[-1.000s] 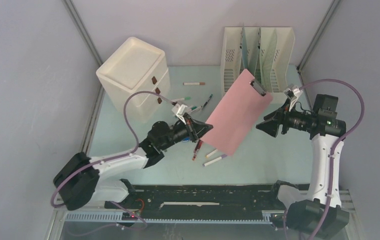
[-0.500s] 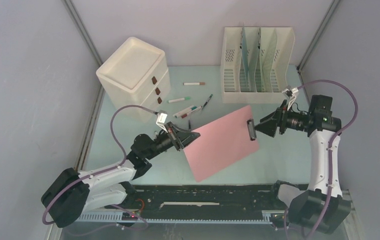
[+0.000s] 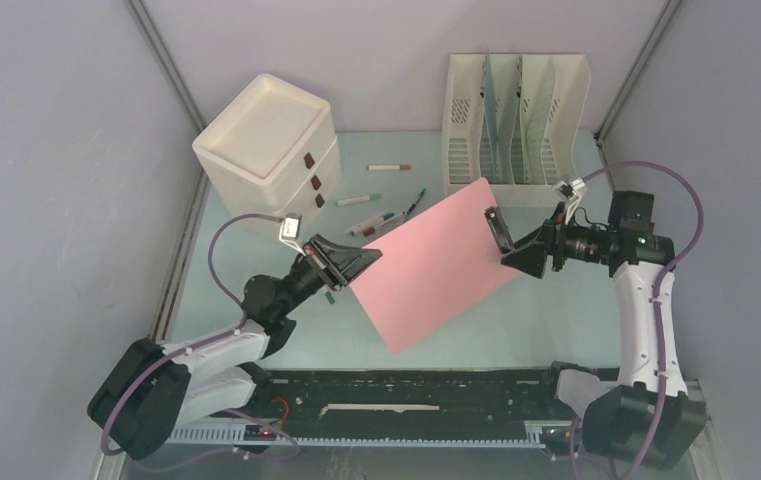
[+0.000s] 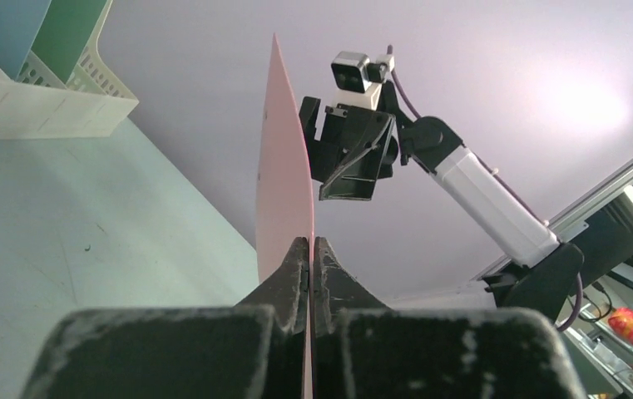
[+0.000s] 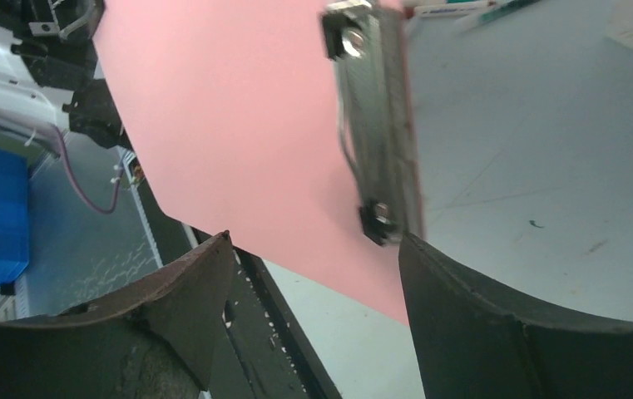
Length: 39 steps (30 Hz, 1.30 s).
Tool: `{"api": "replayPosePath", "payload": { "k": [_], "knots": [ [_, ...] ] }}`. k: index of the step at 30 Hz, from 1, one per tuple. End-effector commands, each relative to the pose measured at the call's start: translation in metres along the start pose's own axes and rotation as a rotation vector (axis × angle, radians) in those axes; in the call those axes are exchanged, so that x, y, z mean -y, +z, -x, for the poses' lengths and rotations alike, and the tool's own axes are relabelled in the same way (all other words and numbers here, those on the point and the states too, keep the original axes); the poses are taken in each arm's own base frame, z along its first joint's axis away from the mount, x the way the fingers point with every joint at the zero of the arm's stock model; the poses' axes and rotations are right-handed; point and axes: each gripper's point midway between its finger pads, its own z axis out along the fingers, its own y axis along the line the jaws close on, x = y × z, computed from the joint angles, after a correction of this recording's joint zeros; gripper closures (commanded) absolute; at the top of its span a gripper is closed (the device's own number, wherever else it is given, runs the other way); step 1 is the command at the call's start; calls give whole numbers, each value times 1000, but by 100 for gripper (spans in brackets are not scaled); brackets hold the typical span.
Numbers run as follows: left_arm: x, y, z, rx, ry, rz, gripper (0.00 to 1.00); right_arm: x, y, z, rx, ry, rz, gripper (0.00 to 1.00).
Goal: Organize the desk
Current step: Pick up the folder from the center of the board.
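A pink clipboard (image 3: 431, 265) hangs tilted above the mint-green desk (image 3: 566, 320). My left gripper (image 3: 361, 262) is shut on the board's left edge. In the left wrist view the board (image 4: 282, 166) stands edge-on between the closed fingers of the left gripper (image 4: 310, 243). The board's metal clip (image 5: 375, 125) points toward my right gripper (image 5: 315, 241). That gripper (image 3: 514, 252) is open and holds nothing. The clip's lower end lies just past its right fingertip.
Several markers (image 3: 381, 215) lie on the desk behind the board. A cream drawer unit (image 3: 271, 150) stands at the back left. A cream file rack (image 3: 516, 115) stands at the back right. A black slotted rail (image 3: 406, 385) runs along the front edge.
The left arm pulled back leftward, rising a little and turning the clipboard. The right gripper moved left toward the clip and opened a little wider.
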Motion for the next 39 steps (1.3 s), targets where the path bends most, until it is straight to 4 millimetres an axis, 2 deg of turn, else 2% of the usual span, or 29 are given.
{"api": "replayPosePath", "payload": {
  "k": [1,7,9,17,21,29,33,35,37,39],
  "knots": [
    [47,-3,34,111,30,-155,100,-2,-13,11,66,-16,-22,19],
    [65,-4,53,161,26,-197,100,1,-15,13,83,5,-15,20],
    [71,-4,57,173,25,-211,100,-4,-14,15,95,11,19,20],
    [86,-4,66,197,12,-248,100,-56,-11,25,173,-45,270,22],
    [84,-4,66,196,3,-243,100,-75,-14,29,196,-67,343,25],
    [73,-2,67,211,-15,-209,100,-92,-19,28,179,-59,444,60],
    [69,-2,66,211,-18,-199,100,-93,-20,29,177,-64,433,85],
    [66,-3,64,209,-21,-189,100,-92,-20,29,174,-57,428,88],
    [63,-4,62,206,-21,-182,100,-93,-20,31,170,-57,440,86],
    [60,-4,60,201,-20,-174,100,-95,-20,32,159,-52,452,76]
  ]
}}
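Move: The pink folder's near corner beside the clip lies about 4 cm back from my open right hand, 1 cm to its left and 5 cm below. The clip's middle is some 5 cm left and 3 cm ahead of the hand, 3 cm below; the white rack is roughly 32 cm ahead, 6 cm right, 10 cm lower. From my left hand, which already pinches the folder's far long edge, that corner is about 24 cm right and 4 cm back, at about its height. I raise the folder with my left hand, about 6 cm up and 3 cm left, tipping its clip end upward by some 10 degrees, and keep my grip. My right hand dips briefly to the right, then rises about 5 cm while easing back and left, rolls its left side up to square with the sheet, and closes its fingers around the edge beside the clip to pinch it. ##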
